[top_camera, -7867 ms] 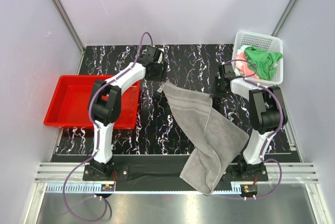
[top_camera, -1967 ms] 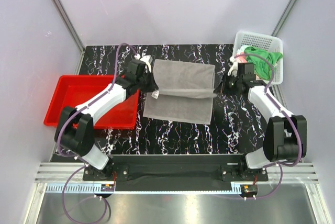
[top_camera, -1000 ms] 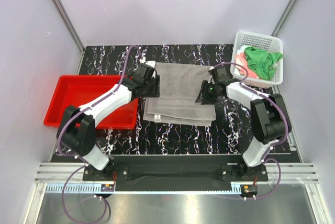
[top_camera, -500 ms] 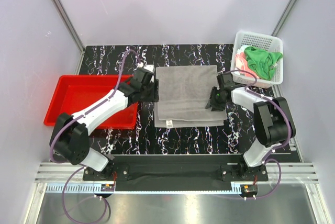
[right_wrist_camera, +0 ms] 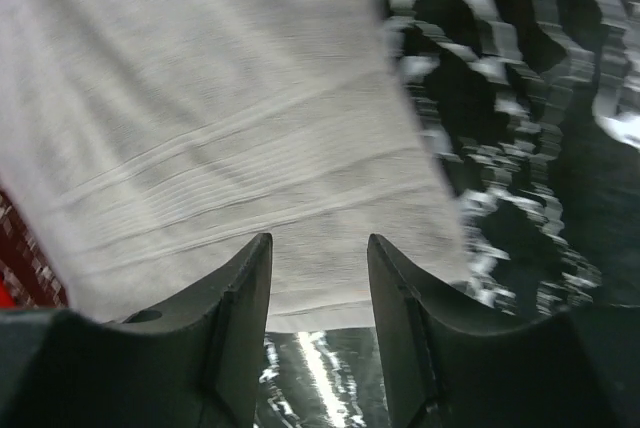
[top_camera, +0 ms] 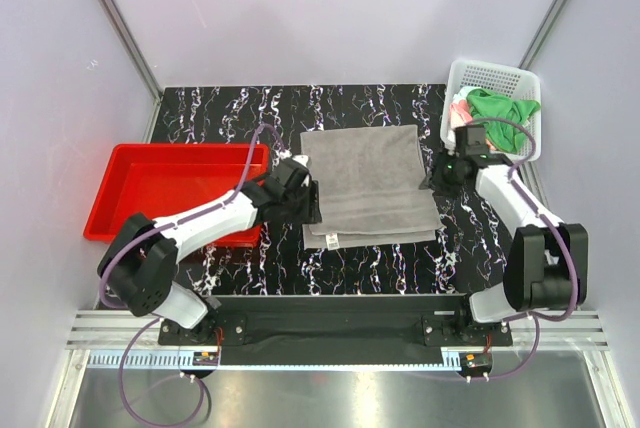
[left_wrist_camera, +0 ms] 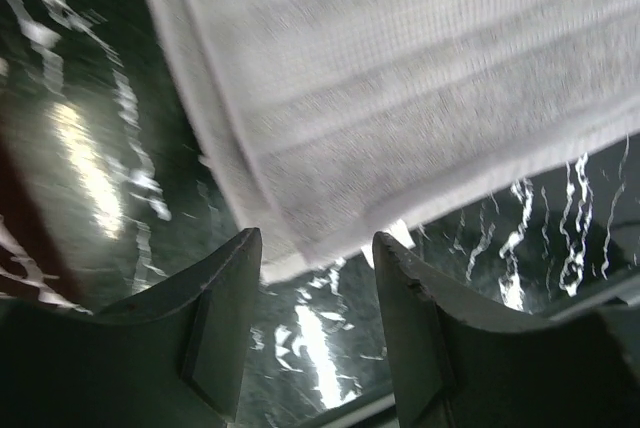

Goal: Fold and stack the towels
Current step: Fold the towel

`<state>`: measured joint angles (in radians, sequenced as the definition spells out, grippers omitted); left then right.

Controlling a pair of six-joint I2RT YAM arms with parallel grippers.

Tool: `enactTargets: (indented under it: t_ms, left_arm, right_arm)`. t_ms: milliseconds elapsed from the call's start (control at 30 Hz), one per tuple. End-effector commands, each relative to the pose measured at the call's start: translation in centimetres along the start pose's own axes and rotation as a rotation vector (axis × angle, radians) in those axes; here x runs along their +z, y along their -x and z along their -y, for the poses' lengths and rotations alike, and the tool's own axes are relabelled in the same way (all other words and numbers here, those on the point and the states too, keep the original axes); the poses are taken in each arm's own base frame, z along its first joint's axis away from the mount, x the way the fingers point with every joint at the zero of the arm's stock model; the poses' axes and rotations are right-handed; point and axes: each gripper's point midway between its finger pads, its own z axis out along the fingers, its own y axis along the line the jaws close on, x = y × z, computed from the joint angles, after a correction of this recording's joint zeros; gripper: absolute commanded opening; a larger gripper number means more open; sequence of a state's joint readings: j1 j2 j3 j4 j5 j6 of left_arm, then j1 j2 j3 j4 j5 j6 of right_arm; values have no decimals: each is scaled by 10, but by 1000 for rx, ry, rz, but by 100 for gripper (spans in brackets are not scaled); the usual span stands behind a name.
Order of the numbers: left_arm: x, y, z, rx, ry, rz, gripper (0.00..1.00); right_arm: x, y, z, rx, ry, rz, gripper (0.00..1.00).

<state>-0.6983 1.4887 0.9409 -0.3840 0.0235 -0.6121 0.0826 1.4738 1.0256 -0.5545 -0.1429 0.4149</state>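
Note:
The grey towel (top_camera: 368, 186) lies folded and flat in the middle of the table, its white tag at the near left corner. My left gripper (top_camera: 311, 204) is at the towel's left edge near that corner. In the left wrist view it (left_wrist_camera: 315, 248) is open, and the towel (left_wrist_camera: 400, 78) lies just beyond the fingertips. My right gripper (top_camera: 433, 178) is at the towel's right edge. It (right_wrist_camera: 318, 248) is open too, with the towel's hem (right_wrist_camera: 230, 128) ahead of the fingers. A bright green towel (top_camera: 500, 113) and a salmon-pink towel (top_camera: 460, 111) lie crumpled in the basket.
The white perforated basket (top_camera: 495, 70) stands at the back right, close behind my right arm. A red tray (top_camera: 160, 193) sits at the left, with my left arm reaching across its near right corner. Black marbled tabletop (top_camera: 360, 268) lies in front of the towel.
The grey towel has flattened out and slid a little to the right. My left gripper moved nearer along the left edge. My right gripper drew back to the right edge and opened wider.

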Motion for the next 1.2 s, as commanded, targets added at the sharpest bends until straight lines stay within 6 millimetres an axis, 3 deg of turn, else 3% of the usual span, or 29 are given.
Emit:
enactTargets:
  t_ms: [0, 133, 367, 600, 900, 1033, 1167]
  left_arm:
    - [11, -11, 10, -79, -38, -2, 53]
    - [16, -19, 4, -115, -33, 1, 53]
    - [23, -29, 9, -146, -70, -3, 53]
    - [32, -40, 9, -185, -82, -31, 49]
    - [34, -32, -2, -157, 4, -17, 4]
    - [31, -27, -6, -138, 38, -10, 0]
    - [28, -20, -4, -128, 50, -1, 0]
  right_arm:
    - [-6, -10, 39, 61, -88, -5, 50]
    - [2, -26, 58, 118, -98, -18, 52]
    - [16, -44, 74, 180, -98, -41, 52]
    - [28, -54, 77, 215, -63, -74, 51]
    - [30, -57, 72, 236, -27, -58, 43]
    - [29, -57, 74, 243, -34, -47, 39]
    - [28, -55, 71, 239, -21, -41, 19]
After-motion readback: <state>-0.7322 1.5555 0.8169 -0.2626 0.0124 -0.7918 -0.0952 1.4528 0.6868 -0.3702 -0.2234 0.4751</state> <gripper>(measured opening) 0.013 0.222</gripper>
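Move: The folded towel's near left corner lies about 2 cm back from the left hand, straight below by some 6 cm. The white label is 5 cm to the right of that corner, and the red bin's middle is roughly 32 cm left of the hand and 10 cm ahead. The towel's near right corner is about 6 cm back, 4 cm right and 8 cm below the right hand; the laundry basket is some 28 cm ahead and 17 cm right. The towel's two near corners are taken together. The right hand drops about 8 cm while drawing back 6 cm and going a little right onto the right corner, tipping its fingers steeper and turning slightly clockwise, then starts to close there. The left hand sinks some 5 cm and eases back onto the left corner, shuts its fingers fully to pinch the edge, then begins a tiny rise. ##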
